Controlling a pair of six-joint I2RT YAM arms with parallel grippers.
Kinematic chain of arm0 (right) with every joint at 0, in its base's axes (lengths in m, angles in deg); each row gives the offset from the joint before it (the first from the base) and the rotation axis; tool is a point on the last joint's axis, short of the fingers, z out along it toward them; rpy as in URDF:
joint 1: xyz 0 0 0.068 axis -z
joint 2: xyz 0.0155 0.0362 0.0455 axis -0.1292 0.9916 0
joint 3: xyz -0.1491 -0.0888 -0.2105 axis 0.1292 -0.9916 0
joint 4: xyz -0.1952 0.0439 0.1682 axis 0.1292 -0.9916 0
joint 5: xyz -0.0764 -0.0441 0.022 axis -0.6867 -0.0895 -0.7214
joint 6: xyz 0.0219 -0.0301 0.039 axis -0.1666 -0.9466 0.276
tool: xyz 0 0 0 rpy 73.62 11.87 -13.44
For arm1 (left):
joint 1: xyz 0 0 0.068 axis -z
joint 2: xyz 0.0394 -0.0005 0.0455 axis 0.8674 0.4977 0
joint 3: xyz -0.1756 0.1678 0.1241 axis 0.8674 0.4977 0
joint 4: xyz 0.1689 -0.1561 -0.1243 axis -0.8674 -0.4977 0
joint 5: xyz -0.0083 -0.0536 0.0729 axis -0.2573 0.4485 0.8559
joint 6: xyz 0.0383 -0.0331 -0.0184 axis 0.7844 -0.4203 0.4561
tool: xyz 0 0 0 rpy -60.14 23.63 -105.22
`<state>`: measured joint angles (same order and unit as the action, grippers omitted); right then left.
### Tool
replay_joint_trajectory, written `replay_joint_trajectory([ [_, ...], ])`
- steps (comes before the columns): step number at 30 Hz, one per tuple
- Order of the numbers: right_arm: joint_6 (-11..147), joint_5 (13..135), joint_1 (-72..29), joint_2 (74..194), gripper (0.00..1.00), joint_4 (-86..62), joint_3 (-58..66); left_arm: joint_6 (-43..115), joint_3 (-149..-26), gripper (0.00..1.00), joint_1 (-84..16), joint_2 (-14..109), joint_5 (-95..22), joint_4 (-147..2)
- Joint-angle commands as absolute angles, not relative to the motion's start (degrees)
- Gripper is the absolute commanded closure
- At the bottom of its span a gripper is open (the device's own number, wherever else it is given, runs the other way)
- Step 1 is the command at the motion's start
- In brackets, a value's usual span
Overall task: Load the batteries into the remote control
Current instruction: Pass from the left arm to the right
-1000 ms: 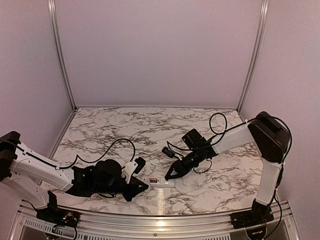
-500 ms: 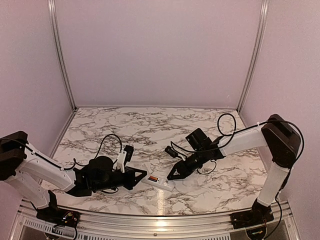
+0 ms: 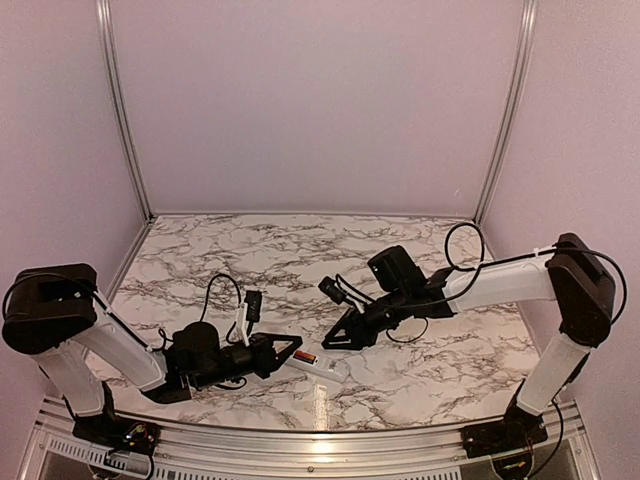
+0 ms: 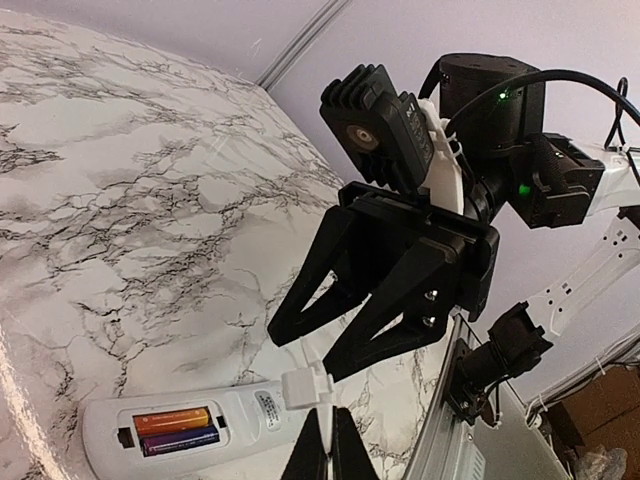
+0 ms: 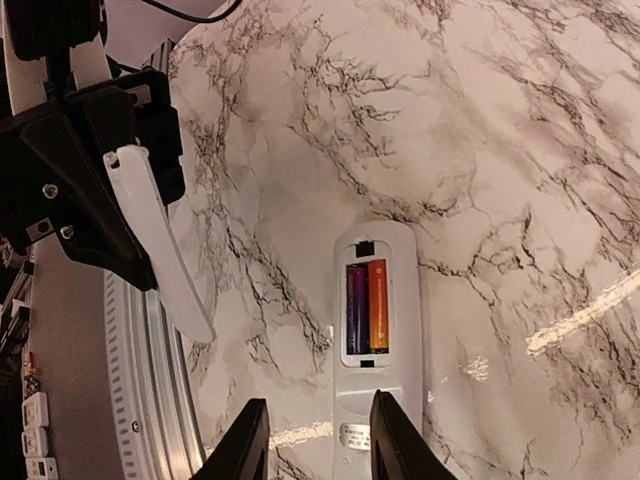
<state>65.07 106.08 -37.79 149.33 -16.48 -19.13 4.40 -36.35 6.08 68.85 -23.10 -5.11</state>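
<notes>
The white remote control (image 5: 378,390) lies back-up on the marble table, its battery bay uncovered. Two batteries lie side by side in the bay, one orange (image 5: 379,305) and one dark purple (image 5: 357,308). My right gripper (image 5: 320,440) hovers open just above the remote's label end, holding nothing. My left gripper (image 4: 330,452) is shut on a thin white strip (image 5: 160,245), held by one end just off the remote's end. In the top view the remote (image 3: 320,364) sits between the left gripper (image 3: 290,348) and the right gripper (image 3: 335,342). The left wrist view also shows the remote (image 4: 110,440) and the orange battery (image 4: 172,421).
The table's metal front rail (image 5: 140,400) runs close to the remote. Black cables (image 3: 225,290) loop over the table by both arms. Walls close the table at the back and sides.
The left arm has risen a little, bringing the white strip up with it. The right gripper rose a little. The remote turned slightly.
</notes>
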Motion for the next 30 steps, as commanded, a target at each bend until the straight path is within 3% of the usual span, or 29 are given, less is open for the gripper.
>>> replay_joint_trajectory([
  [1,63.79,112.47,-39.66,148.93,0.68,-12.54,-17.16,5.59,-37.43,1.0,6.55,68.07,-26.45,-0.5],
  [14,66.82,127.36,-40.24,145.33,0.63,-5.16,-19.7,8.53,-35.64,1.0,6.9,64.95,-32.95,5.59],
  [19,67.11,127.97,-40.99,145.33,0.73,-5.01,-18.94,8.78,-36.14,1.0,7.24,64.85,-33.2,5.59],
  [27,68.61,129.56,-41.24,146.28,0.99,-4.22,-18.68,9.66,-35.99,1.0,7.43,63.76,-31.92,5.23],
  [30,69.14,130.77,-41.21,146.55,1.0,-4.27,-18.65,10.05,-35.99,0.95,7.43,63.42,-31.13,4.17],
])
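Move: Sticking out of the left fingers, the white battery cover has its middle about 4 cm to the right hand's left, 2 cm back and 3 cm above it. Below the right hand lies the remote, some 6 cm back, 1 cm left and 9 cm down, its two batteries about 3 cm left and 2 cm farther out than its middle. From the left hand, the right fingertips are roughly 3 cm ahead, 6 cm right and 3 cm lower. Rising about 8 cm while drawing back 6 cm and slightly left, the right hand comes up to the cover's free end, its fingers tipping some 20 degrees towards level and turning counter-clockwise, then closes its part-open fingers to pinch that end. The left hand keeps its grip, lifting the cover about 5 cm and back 3 cm with a small clockwise turn. ##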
